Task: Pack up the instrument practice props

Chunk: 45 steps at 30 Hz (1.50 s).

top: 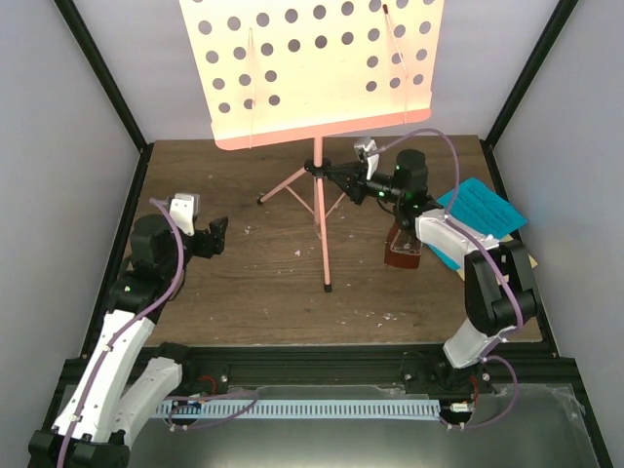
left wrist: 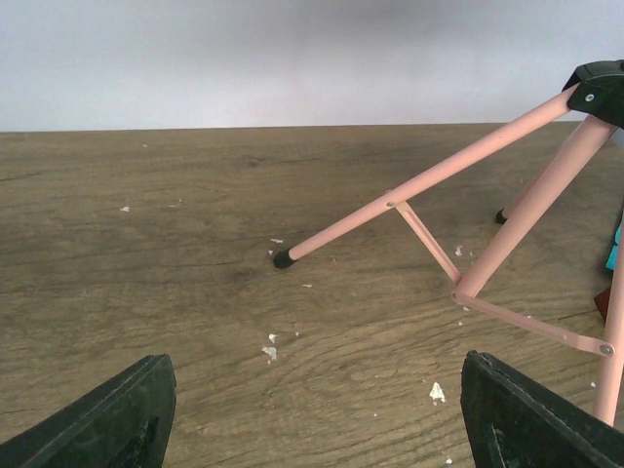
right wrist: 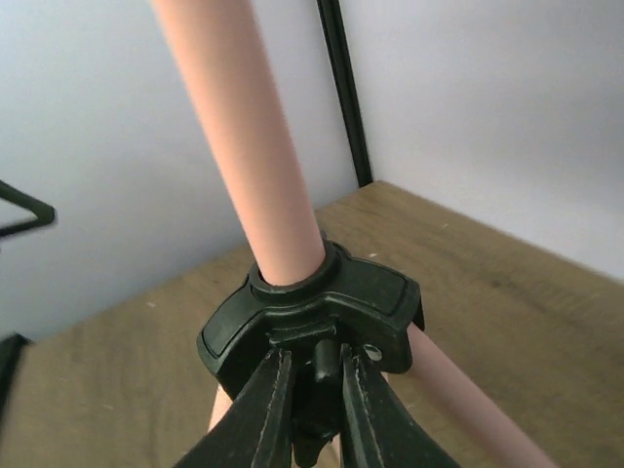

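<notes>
The pink music stand [top: 312, 68] is upright at the back of the table, its hole-dotted desk facing me. My right gripper [top: 339, 177] reaches left to the black hub [right wrist: 292, 317] where the pink pole [right wrist: 244, 136] meets the legs. Its fingers are shut on a small black knob [right wrist: 324, 363] on that hub. My left gripper [left wrist: 317, 419] hovers open and empty above the wood, left of the stand's left leg [left wrist: 419, 185]. The reddish-brown metronome [top: 402, 249] stands below the right arm's wrist. A blue sheet-music page [top: 478, 207] lies at the right edge.
The stand's three legs spread across the middle of the table, one foot [top: 328, 288] pointing toward me and another [left wrist: 284, 259] toward the left gripper. White crumbs [left wrist: 269, 352] dot the wood. Black frame posts and grey walls enclose the table.
</notes>
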Each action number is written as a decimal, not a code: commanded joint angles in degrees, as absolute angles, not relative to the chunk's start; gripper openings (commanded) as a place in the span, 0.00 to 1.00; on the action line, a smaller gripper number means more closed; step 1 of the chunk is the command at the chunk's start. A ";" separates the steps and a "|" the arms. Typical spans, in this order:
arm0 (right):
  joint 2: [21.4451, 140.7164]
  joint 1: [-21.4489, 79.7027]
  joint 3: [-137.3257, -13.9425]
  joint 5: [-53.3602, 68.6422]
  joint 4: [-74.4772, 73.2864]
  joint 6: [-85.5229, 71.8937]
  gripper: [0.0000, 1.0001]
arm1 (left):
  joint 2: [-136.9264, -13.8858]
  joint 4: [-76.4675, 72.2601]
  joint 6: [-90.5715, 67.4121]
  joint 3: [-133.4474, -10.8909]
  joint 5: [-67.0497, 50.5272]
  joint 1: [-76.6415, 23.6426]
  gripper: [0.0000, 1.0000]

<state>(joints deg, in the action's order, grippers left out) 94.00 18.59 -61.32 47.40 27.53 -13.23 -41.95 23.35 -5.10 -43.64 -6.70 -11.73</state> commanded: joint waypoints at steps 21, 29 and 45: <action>87.16 26.85 -52.04 21.30 27.24 41.03 0.26 | -42.58 23.55 -4.65 -43.59 -7.54 -11.95 0.82; 77.68 26.98 -47.51 24.35 26.30 21.35 0.50 | -42.92 23.65 -4.37 -43.52 -7.80 -11.91 0.82; 70.79 26.57 -49.21 30.32 13.38 -12.12 0.94 | -44.36 23.90 -4.29 -43.59 -7.81 -11.94 0.81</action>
<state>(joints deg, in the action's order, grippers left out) 69.43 26.55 -46.15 26.22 16.16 -1.72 -44.07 23.73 -5.06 -43.64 -7.79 -11.77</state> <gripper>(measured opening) 0.881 0.815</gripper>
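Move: The right hand already pinches the small knob on the right side of the stand's black collar, right at its fingertips. Roughly 22 cm lower, the metronome lies about 20 cm to this hand's right and 2 cm back. The stand's front foot stands some 15 cm back, level sideways and about 25 cm down. From the idle left hand the knob is about 12 cm ahead, 25 cm to the right, at much the same height. Rolling counter-clockwise as seen along its fingers, the right hand twists the pinched knob by some 55 degrees while staying nearly in place. The fingers then open wide and let go; the hand dips slightly, backs off about 7.5 cm towards the base, drifting a little right, rises briefly, and rolls most of the way back. ##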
